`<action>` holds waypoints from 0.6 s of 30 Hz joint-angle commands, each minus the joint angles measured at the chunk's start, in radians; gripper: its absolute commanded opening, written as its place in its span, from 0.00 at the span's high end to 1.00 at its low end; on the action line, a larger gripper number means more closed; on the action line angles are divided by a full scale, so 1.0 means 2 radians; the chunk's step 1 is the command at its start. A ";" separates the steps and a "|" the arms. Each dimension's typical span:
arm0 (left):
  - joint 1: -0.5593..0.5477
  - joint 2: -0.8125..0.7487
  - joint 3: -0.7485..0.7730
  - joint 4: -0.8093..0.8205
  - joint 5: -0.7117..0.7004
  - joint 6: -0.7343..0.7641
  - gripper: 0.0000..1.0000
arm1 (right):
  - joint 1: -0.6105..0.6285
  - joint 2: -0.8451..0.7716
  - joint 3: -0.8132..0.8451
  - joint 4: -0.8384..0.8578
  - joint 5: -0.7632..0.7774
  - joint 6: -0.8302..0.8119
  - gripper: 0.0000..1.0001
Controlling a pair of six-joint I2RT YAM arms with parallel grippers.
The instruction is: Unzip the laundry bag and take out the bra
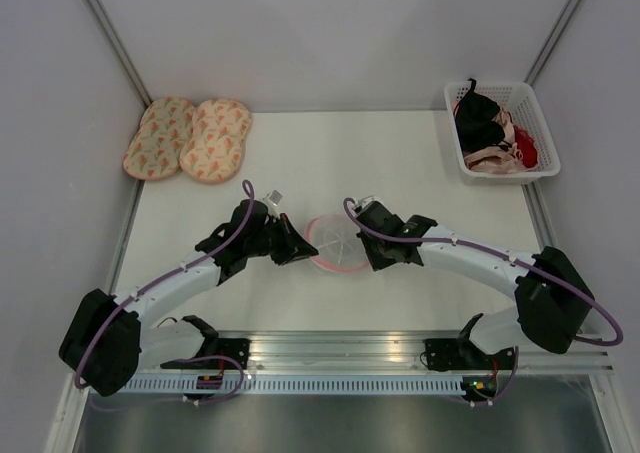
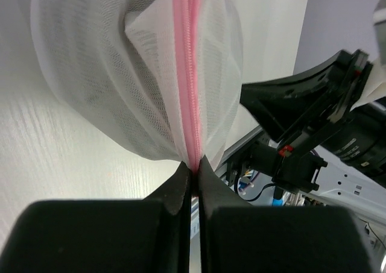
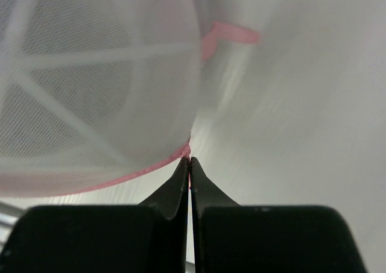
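Note:
The laundry bag (image 1: 335, 243), a small round white mesh pouch with pink trim, lies on the table between my two grippers. My left gripper (image 1: 303, 248) meets it from the left. In the left wrist view this gripper (image 2: 194, 164) is shut on the lower end of the bag's pink zipper (image 2: 187, 74), and the mesh (image 2: 90, 62) bulges above the tips. From the right, my right gripper (image 1: 362, 245) is shut on the pink trim (image 3: 120, 176) at the bag's edge (image 3: 190, 161). White ribs show through the mesh (image 3: 90, 92). The bra is in the white basket at the back right.
Two peach patterned oval pads (image 1: 188, 138) lie at the back left. A white basket (image 1: 541, 133) with a black bra and pink and red garments stands at the back right. The right arm's black wrist (image 2: 313, 122) sits close beside the bag. A metal rail (image 1: 340, 348) runs along the near edge.

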 commanded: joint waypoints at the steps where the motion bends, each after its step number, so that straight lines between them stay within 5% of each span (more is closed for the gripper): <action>1: 0.004 -0.005 0.020 -0.008 0.008 0.031 0.98 | -0.002 0.012 0.035 -0.034 0.159 0.030 0.99; 12: 0.004 0.021 0.020 0.019 0.068 0.054 0.98 | -0.003 0.032 0.065 0.015 0.207 0.027 1.00; 13: 0.004 0.018 0.019 0.017 0.062 0.053 0.91 | -0.003 0.032 0.063 0.015 0.208 0.027 1.00; 14: 0.004 0.013 0.017 0.014 0.054 0.051 0.61 | -0.003 0.029 0.060 0.013 0.210 0.027 1.00; 17: 0.004 -0.019 0.012 -0.019 -0.008 0.050 0.10 | -0.005 0.026 0.054 0.001 0.228 0.031 1.00; 18: 0.004 -0.030 0.008 -0.029 -0.027 0.049 0.05 | -0.006 0.024 0.052 0.000 0.229 0.031 1.00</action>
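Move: The right hand pinches the pink zip edge at the laundry bag's near-right rim; the bag's middle lies about 7 cm to its left and 4 cm ahead, roughly level. A loose pink loop sits some 7 cm straight ahead and a little below. The other zip end, in the left fingers, is about 12 cm left of the right hand, 1 cm ahead and 5 cm higher. From the left hand the bag's middle is about 3 cm ahead, 5 cm right and 5 cm down. Forward, quickly at first and then easing, the right hand carries the pinched zip edge some 6 cm along the bag's right side, rising about 3 cm and edging right late on; its fingertips swing outward and the wrist turns slightly clockwise. The left hand keeps its grip almost in place, then opens wide and releases the other zip end. ##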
